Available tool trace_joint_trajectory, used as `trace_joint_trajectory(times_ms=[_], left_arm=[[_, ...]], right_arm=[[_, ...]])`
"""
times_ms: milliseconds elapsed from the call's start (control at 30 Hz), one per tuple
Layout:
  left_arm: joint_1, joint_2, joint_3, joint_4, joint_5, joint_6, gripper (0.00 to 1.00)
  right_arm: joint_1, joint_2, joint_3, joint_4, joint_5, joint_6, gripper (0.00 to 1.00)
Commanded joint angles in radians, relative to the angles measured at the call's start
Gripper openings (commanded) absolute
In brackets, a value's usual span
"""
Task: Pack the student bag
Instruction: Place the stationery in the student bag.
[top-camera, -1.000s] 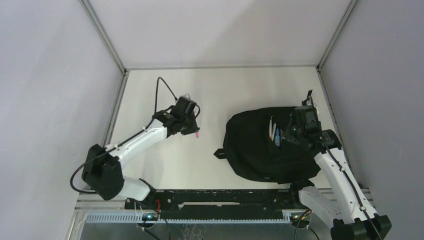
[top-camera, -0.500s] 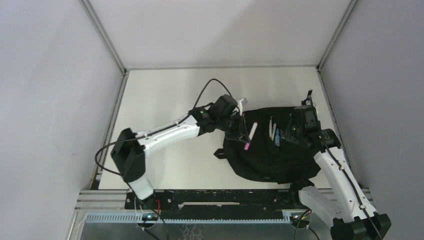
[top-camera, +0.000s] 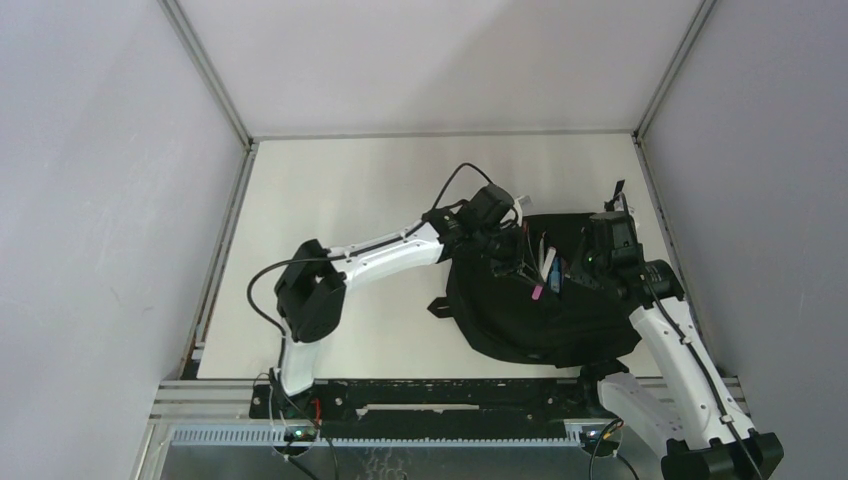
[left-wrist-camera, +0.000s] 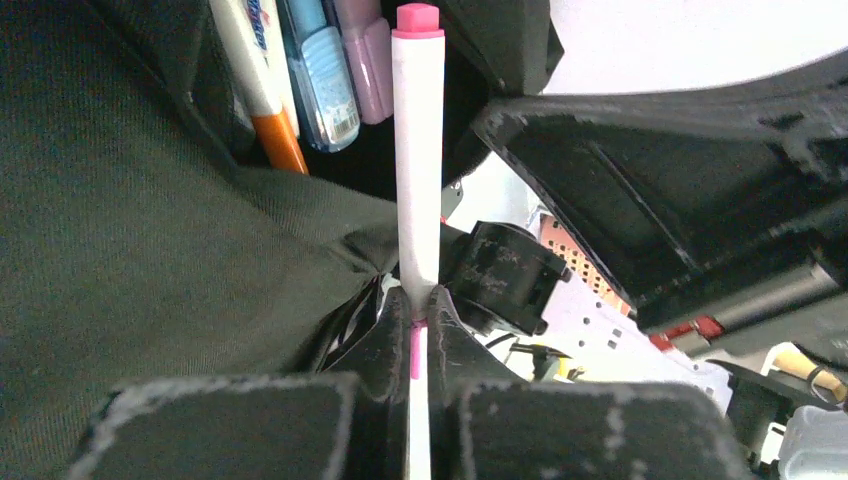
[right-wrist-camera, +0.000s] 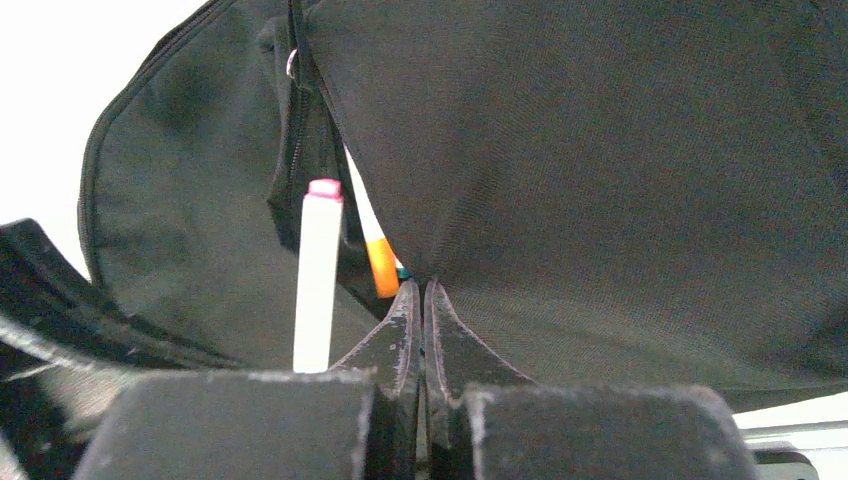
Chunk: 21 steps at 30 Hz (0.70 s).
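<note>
The student bag, a big black backpack, lies on the table's right half with its front pocket open. My left gripper hovers over that pocket, shut on a white marker with a pink cap, whose cap end points at the opening. Inside the pocket are an orange-tipped pen, a blue one and a lilac one. My right gripper is shut on the pocket's fabric edge and holds it up, with the marker just to its left.
White tabletop stretches left of and behind the bag, closed in by grey walls. A black strap sticks out at the bag's left side. The two wrists are close together above the pocket.
My left arm has swung right from the table's left middle to over the bag's pocket, carrying the marker. The right arm and the bag have stayed put.
</note>
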Motion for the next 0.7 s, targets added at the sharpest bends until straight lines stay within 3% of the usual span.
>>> trace_joint_trajectory(times_ms=[0,267,467,533,667], left_arm=[[0.000,0.043,0.073,0.038,0.060,-0.077,0.00],[0.000,0.071,0.014,0.129,0.046,-0.204,0.00],[0.004,0.157,0.118,0.165,0.026,-0.246,0.03],[0.004,0.198,0.174,0.164,0.017,-0.249,0.10],[0.004,0.236,0.239,0.164,0.048,-0.235,0.51]], right_arm=[[0.002,-0.024,0.024,0.020,0.015,0.001,0.00],[0.000,-0.020,0.023,0.022,0.010,0.005,0.00],[0.004,-0.020,0.023,0.023,0.004,0.007,0.00],[0.004,-0.022,0.023,0.020,0.006,0.006,0.00],[0.004,-0.033,0.024,0.010,0.015,0.003,0.00]])
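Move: The bag's open pocket, where the pink marker in my left fingers is to go, lies about 4 cm to the right of my left hand, 3 cm ahead and 5 cm below. Inside it the blue highlighter is some 5 cm right, 2 cm ahead and 5 cm down from my left hand, and the orange marker about 3 cm right, 3 cm ahead and 6 cm down. From my right hand the pocket is about 3 cm left, level fore and aft, and 2 cm below. I dip my left hand about 2 cm with the pink marker still pinched near its cap, then carry it right, down and forward into the pocket, about 5 cm rightward in all. The wrist tilts some 10 degrees on the way, and the fingers begin to spread at the end, letting go. My right hand stays put, shut on the fabric at the pocket's edge. ##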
